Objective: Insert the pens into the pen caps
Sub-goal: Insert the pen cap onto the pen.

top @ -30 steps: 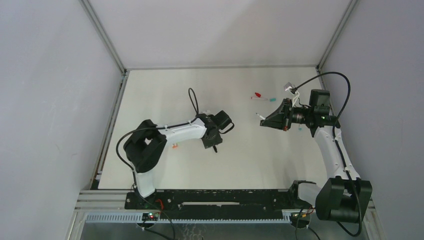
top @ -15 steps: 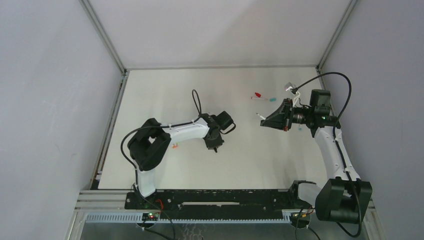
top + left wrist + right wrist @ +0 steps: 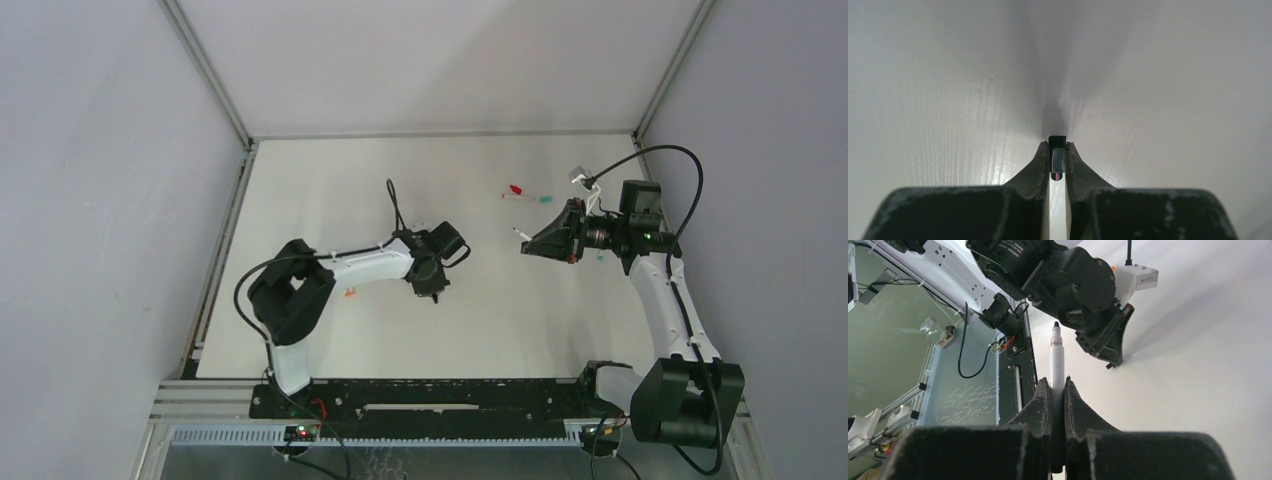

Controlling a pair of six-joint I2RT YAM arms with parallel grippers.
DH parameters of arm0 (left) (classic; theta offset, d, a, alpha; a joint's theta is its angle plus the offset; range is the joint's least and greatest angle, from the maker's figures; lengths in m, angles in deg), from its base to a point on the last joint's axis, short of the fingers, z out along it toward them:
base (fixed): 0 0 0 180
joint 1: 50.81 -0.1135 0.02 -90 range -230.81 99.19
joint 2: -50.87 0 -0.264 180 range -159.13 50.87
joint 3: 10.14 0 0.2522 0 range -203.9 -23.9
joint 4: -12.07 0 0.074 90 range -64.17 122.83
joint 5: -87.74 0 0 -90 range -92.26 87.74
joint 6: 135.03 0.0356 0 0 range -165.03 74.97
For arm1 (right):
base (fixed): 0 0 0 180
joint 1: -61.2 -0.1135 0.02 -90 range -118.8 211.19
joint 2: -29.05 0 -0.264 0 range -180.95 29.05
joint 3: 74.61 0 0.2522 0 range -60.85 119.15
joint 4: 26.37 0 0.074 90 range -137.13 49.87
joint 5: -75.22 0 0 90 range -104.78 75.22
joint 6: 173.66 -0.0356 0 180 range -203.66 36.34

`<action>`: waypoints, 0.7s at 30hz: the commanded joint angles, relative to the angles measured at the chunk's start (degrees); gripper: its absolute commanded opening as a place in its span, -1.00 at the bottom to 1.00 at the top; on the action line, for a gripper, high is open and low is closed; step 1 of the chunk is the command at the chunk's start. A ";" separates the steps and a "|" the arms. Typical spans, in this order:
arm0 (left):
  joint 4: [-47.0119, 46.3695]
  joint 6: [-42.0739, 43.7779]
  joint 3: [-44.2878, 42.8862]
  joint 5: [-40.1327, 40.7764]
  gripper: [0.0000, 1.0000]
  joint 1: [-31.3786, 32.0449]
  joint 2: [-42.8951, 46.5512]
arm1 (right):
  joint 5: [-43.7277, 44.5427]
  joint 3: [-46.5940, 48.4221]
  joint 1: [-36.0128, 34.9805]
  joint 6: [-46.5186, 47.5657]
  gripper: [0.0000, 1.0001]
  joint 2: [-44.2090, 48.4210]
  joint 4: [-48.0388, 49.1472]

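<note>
My left gripper (image 3: 1057, 145) is shut on a small black pen cap (image 3: 1057, 141), which stands on the table and pokes out just past the fingertips. From the top view, that gripper (image 3: 434, 295) points down at the table's middle. My right gripper (image 3: 1057, 382) is shut on a white pen (image 3: 1056, 359) whose dark tip points toward the left arm. In the top view, this pen (image 3: 518, 234) is held above the table at the right gripper (image 3: 526, 246), well apart from the left gripper.
A red-ended pen (image 3: 516, 191), a red cap and a teal cap (image 3: 545, 199) lie at the back right. A small orange piece (image 3: 349, 293) lies under the left arm, and a teal piece (image 3: 599, 256) sits under the right wrist. Walls enclose the table.
The left jaws have closed onto the black cap, and the left wrist has shifted slightly. The right arm and its pen have stayed still.
</note>
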 commanded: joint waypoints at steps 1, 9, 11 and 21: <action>-10.91 7.49 5.44 -2.43 -1.00 0.32 11.02 | -0.31 2.00 0.51 3.46 -1.00 1.94 -1.39; -54.41 15.19 28.31 -9.38 -1.00 0.42 35.61 | -2.38 2.00 0.42 9.28 -1.00 4.33 -4.61; -65.48 17.00 31.84 -12.25 -1.00 0.47 39.31 | -2.87 2.00 0.19 10.76 -1.00 5.30 -5.07; -105.41 18.45 39.08 -25.56 -1.00 0.61 44.43 | -1.04 10.96 -5.52 18.21 -1.00 6.47 -18.69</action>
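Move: The open black tip of the pen in the right gripper lies about 14 cm right of the left hand, 3 cm ahead and some 24 cm above it. From the left hand, the finished pens lie about 17 cm left and 4 cm farther out on the table; the red cap is around 25 cm ahead and 17 cm right. The black cap, in the left fingers, is some 17 cm left of the right hand, 1 cm ahead and 24 cm below. The black cap, still pinched in the left fingertips, is carried quickly up from table level by nearly 30 cm, drifting some 5 cm right towards the pen, while the left wrist swings the downward fingers round to point right and forward, almost level. Keeping its grip on the pen, the right hand eases about 4 cm up and 3 cm back, rolling slightly. ##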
